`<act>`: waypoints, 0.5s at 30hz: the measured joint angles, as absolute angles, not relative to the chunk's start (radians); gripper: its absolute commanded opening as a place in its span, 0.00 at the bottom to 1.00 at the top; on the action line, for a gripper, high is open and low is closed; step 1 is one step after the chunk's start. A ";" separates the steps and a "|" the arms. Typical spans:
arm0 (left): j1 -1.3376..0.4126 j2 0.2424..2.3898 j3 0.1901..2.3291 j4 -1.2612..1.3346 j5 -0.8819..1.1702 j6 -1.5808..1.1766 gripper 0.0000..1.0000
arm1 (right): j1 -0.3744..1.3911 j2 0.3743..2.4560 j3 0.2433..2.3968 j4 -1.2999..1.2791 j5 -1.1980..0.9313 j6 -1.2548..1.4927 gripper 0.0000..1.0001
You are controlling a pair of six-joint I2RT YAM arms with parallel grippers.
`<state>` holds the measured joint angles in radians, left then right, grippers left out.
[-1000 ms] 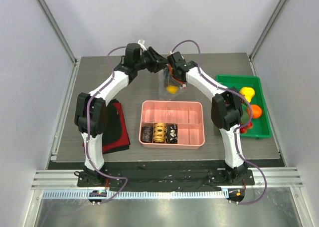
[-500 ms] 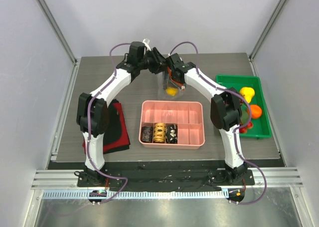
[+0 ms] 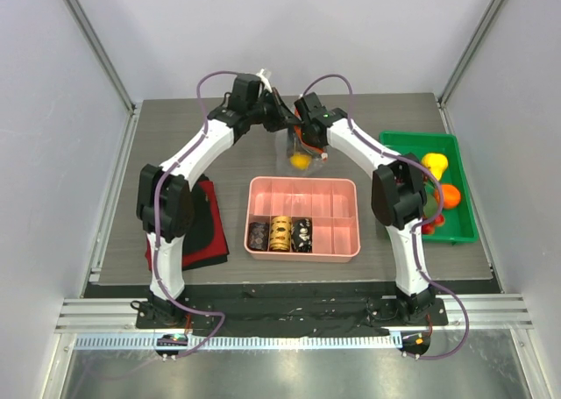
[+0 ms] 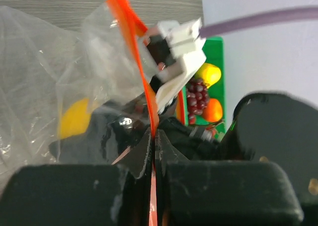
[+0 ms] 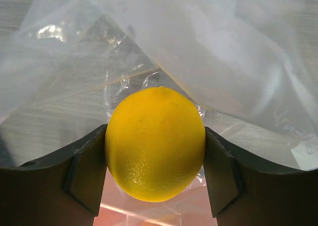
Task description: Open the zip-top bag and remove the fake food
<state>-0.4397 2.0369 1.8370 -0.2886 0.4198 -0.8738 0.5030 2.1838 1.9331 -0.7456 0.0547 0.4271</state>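
The clear zip-top bag [image 3: 292, 156] hangs crumpled between both arms at the back middle of the table. My left gripper [image 4: 154, 144] is shut on its red-orange zip strip [image 4: 133, 47], which runs up from between the closed fingers. In the top view the left gripper [image 3: 285, 118] sits at the bag's upper edge. My right gripper [image 5: 155, 151] is shut on a yellow lemon [image 5: 155, 136], a piece of the fake food, with a finger pressed on each side and bag film all around it. The lemon [image 3: 301, 160] shows through the plastic from above. I cannot tell whether film lies under the fingers.
A green tray [image 3: 399, 140] at the right holds more fruit: a yellow piece [image 3: 434, 164], an orange one [image 3: 449, 195] and purple grapes [image 4: 197, 94]. A pink divided tray [image 3: 304, 183] holding patterned cylinders [image 3: 280, 234] lies just in front of the bag. A red and black cloth [image 3: 206, 224] lies at the left.
My left gripper has closed on the zip strip. The right gripper has kept its hold on the lemon in nearly the same place.
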 measured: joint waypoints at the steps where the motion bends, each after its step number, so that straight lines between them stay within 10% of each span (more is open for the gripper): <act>1: -0.443 2.032 1.834 -0.292 0.411 -0.857 0.00 | 0.496 2.184 1.933 -0.745 0.033 0.434 0.01; 15: -0.419 1.991 1.687 -0.308 0.377 -0.812 0.00 | 0.391 2.153 1.839 -0.696 -0.148 0.480 0.01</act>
<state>-0.4187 1.9907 1.6867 -0.3077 0.3775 -0.8124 0.3912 2.1529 1.8389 -0.6964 -0.1482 0.4805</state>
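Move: My right hand already holds the yellow fruit between its fingers, inside the bag. The bag's orange mouth is around 7 cm above that hand, some 2 cm ahead and 2 cm right. The green tray's middle lies roughly 34 cm right, 5 cm back and 5 cm lower; the pink box's is straight back about 16 cm, 4 cm lower. From my left hand, shut on the mouth's edge, the fruit is about 13 cm below, 1 cm back and 1 cm right. I peel the bag down around the held fruit: my left fingers keep their pinch on the orange edge and draw it down nearly 5 cm and left about 3, slightly back. Meanwhile my right hand keeps the fruit gripped and shifts 3 cm to the right, towards the tray side, easing back a little at the end while its wrist rolls some 10 degrees, left side up. ##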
